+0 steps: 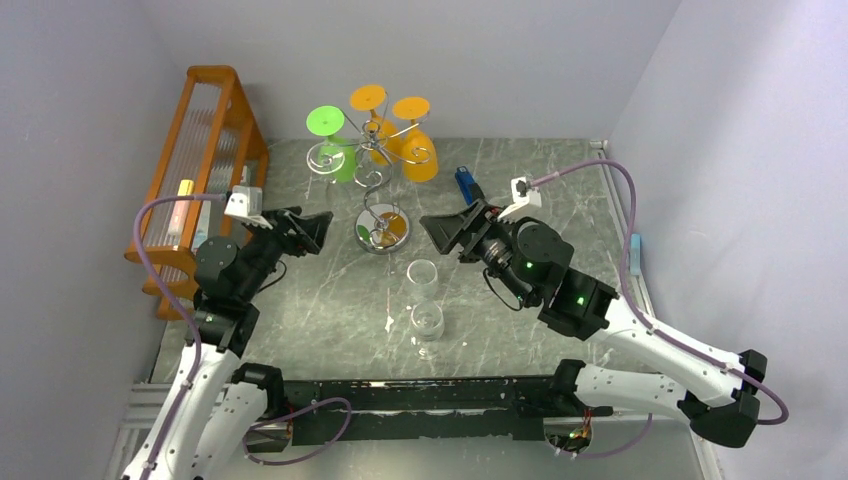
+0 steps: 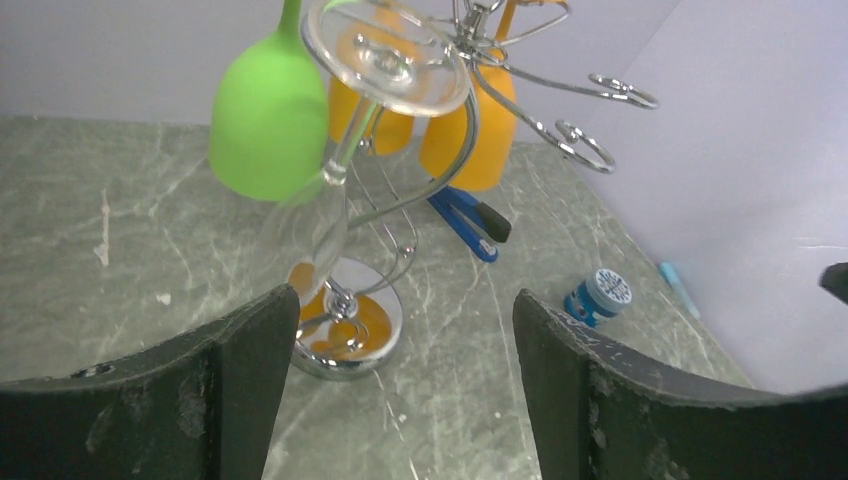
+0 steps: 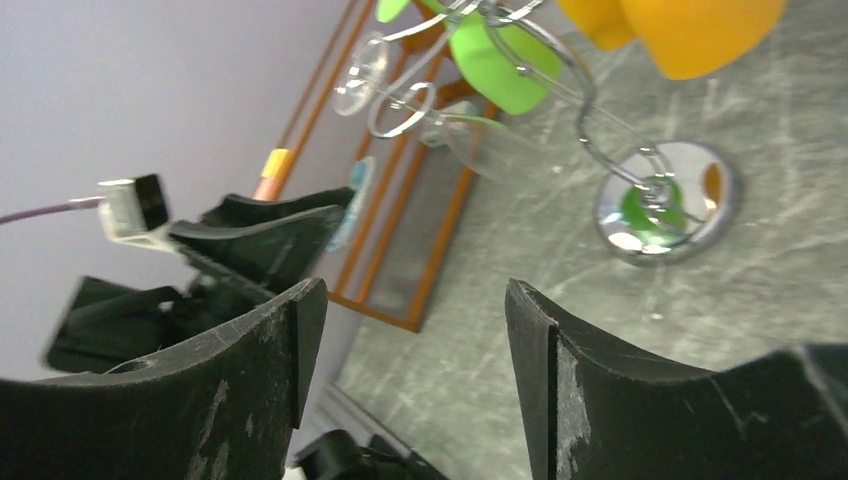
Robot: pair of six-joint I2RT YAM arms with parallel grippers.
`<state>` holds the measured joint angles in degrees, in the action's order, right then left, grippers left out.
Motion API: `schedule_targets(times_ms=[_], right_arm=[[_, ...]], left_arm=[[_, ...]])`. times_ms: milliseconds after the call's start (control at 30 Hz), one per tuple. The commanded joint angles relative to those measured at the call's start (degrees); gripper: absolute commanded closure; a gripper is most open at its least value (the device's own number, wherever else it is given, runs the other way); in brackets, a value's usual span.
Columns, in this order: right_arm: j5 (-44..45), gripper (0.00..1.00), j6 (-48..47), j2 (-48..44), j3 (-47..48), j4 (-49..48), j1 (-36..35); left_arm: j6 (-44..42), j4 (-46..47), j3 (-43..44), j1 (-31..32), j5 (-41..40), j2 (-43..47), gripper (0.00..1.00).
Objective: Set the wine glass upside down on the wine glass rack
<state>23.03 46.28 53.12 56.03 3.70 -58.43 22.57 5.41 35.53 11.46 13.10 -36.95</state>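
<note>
The chrome wine glass rack (image 1: 381, 232) stands at the middle back of the table, its round mirrored base (image 2: 345, 330) just ahead of my left gripper. A clear wine glass (image 2: 340, 160) hangs upside down from one curled hook, foot (image 2: 385, 55) on top, beside a green glass (image 2: 268, 115) and orange ones (image 2: 470, 130). The right wrist view shows it too, as a clear wine glass (image 3: 480, 145). My left gripper (image 2: 405, 300) is open and holds nothing, a little short of the hanging glass. My right gripper (image 3: 415, 290) is open and empty, right of the rack.
Two more clear glasses (image 1: 422, 272) (image 1: 427, 322) stand upright on the table in front of the rack. An orange wooden shelf (image 1: 200, 150) lines the left wall. A blue stapler (image 2: 468, 222) and a small blue-capped jar (image 2: 600, 295) lie behind and right of the rack.
</note>
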Motion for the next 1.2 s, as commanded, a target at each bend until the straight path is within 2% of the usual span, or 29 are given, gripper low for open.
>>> schedule_targets(times_ms=[0, 133, 233, 333, 600, 833, 1033, 1167], right_arm=[[5.3, 0.30, -6.7, 0.8, -0.6, 8.8, 0.4], [1.3, 0.34, -15.3, 6.3, 1.9, 13.8, 0.4], [-2.7, 0.41, -18.6, 11.8, 5.9, 19.1, 0.4], [-6.7, 0.46, -21.1, 15.6, 7.8, 20.5, -0.3], [-7.4, 0.46, -22.1, 23.3, 13.6, 29.5, -2.9], [-11.5, 0.49, -22.3, 26.1, 13.4, 29.4, -2.9], [-11.6, 0.61, -22.2, 29.7, 14.6, 29.0, -3.2], [-11.4, 0.73, -23.5, 31.4, 15.9, 28.5, -3.1]], left_arm=[[4.6, -9.7, 0.2, 0.3, 1.7, 2.0, 0.19], [4.2, -14.5, 1.1, 0.3, 3.4, 4.3, 0.19], [3.3, -16.6, 2.1, 0.3, 2.6, 5.7, 0.19], [3.1, -17.4, 2.6, 0.3, 1.1, 6.7, 0.19], [3.4, -17.4, 3.4, 0.3, -2.4, 6.9, 0.20], [3.9, -17.4, 4.1, 0.3, -6.5, 6.8, 0.20], [5.1, -19.4, 4.8, 0.3, -7.2, 6.8, 0.20], [7.6, -26.4, 10.2, 0.3, -15.9, 5.5, 0.20]])
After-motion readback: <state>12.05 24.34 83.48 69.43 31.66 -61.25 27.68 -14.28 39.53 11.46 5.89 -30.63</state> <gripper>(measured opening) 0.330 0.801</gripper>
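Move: The farther of the two clear wine glasses left on the table stands almost straight under the right gripper, about 1 cm ahead, 2 cm to its left and some 28 cm lower. The nearer clear glass is roughly 11 cm closer to the bases than it, in line with it. The rack's round base lies about 19 cm ahead of the right gripper, 11 cm left and 36 cm down. From the left gripper, the farther glass is about 19 cm right, 5 cm back and 22 cm below. Drop the right gripper about 20 cm towards the farther clear wine glass, veering some 5 cm left, and swing its level fingers down to a 45-degree slant, still aimed forward-left. Narrow the open fingers to about half their gap, stopping close by the rim. Meanwhile draw the empty, open left gripper back about 3 cm and slightly down and left, away from the hung clear glass, tipping it about 10 degrees downward. ##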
